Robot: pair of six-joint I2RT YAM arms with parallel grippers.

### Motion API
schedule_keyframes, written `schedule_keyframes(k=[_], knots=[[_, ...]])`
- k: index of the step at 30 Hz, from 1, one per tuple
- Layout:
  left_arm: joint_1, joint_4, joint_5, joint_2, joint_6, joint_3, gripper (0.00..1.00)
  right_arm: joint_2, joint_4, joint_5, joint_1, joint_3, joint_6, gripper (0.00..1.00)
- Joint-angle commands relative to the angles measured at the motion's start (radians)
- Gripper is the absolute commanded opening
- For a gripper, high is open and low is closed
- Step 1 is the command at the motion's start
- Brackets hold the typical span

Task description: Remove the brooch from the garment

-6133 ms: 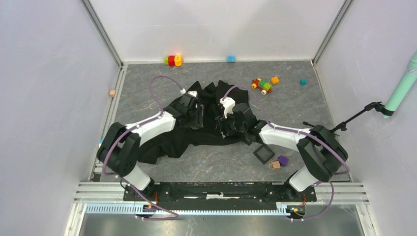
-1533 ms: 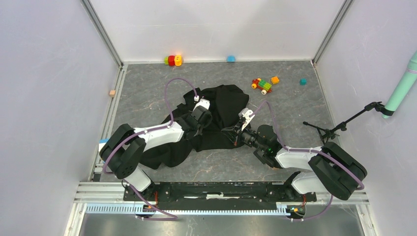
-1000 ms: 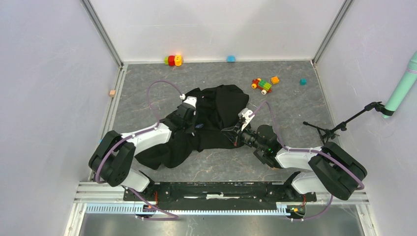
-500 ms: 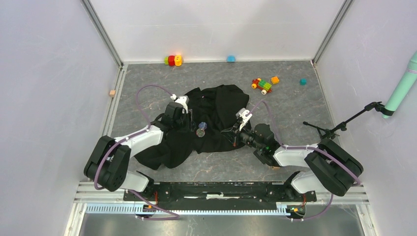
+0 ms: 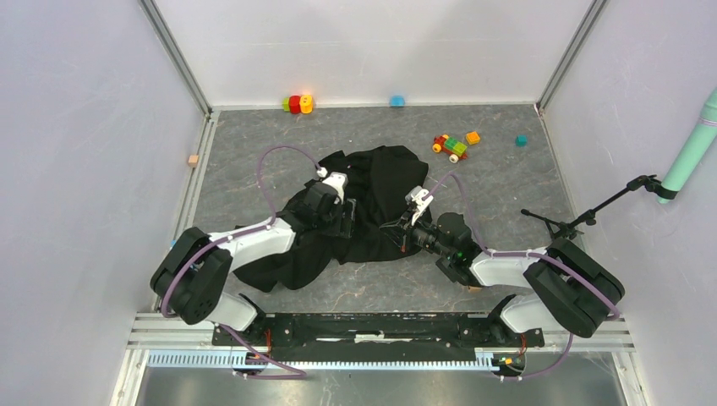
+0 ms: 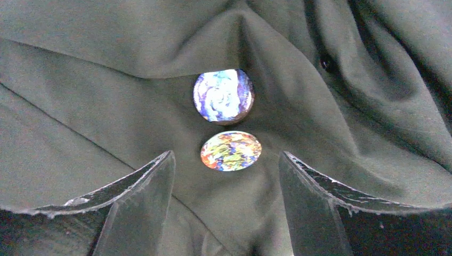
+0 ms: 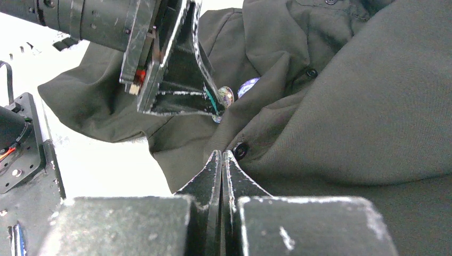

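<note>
The black garment (image 5: 385, 182) lies crumpled mid-table. In the left wrist view the brooch (image 6: 224, 96), a small round bluish-white piece, sits on the cloth (image 6: 106, 106), with a second round, multicoloured one (image 6: 231, 151) just below it. My left gripper (image 6: 226, 156) hovers open over them, its fingers (image 6: 144, 197) either side of the multicoloured one without touching it. From above, my left gripper (image 5: 345, 218) hides both pieces. My right gripper (image 7: 221, 155) is shut, tips against a cloth fold beside a black button (image 7: 240, 151). That view also shows the brooch (image 7: 248, 87).
Coloured toy bricks (image 5: 296, 103) and a blue piece (image 5: 396, 101) lie at the back wall. A toy car (image 5: 451, 146), an orange brick (image 5: 473, 137) and a teal cube (image 5: 521, 140) sit back right. A tan block (image 5: 194, 159) lies far left. A black stand (image 5: 583, 220) reaches in from the right.
My left gripper has moved right, over the round pieces that showed beside it half a second ago. The right arm has risen a little and moved, and its gripper has shut.
</note>
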Motion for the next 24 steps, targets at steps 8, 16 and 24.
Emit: schedule_keyframes(k=[8, 16, 24], knots=[[-0.127, -0.125, -0.250, 0.114, 0.111, 0.151, 0.63, 0.007, 0.011, -0.003, 0.004, 0.041, -0.016, 0.00], [-0.127, -0.174, -0.237, 0.215, 0.096, 0.214, 0.60, 0.003, 0.004, -0.001, 0.005, 0.042, -0.018, 0.00], [-0.125, -0.187, -0.203, 0.234, 0.113, 0.228, 0.42, 0.002, 0.001, 0.001, 0.004, 0.043, -0.019, 0.00]])
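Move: The flower-patterned disc of the brooch lies just below the left hand's open fingers, about 3 cm lower, 1 cm ahead and 1 cm to the right. Its blue swirled neighbour sits at the same height, roughly 4 cm ahead and 3 cm right of that hand. The closed right gripper stands some 7 cm right, 4 cm back and 6 cm higher; from it the flowered disc is about 6 cm ahead, 8 cm left and 9 cm down. Both fingertips of the left hand come against opposite edges of the flowered disc: the hand first edges about 1.5 cm to the right, rolling its left side up by some 15 degrees, then sinks roughly 3 cm straight down over the disc while the fingers close about a third of their gap around it. ##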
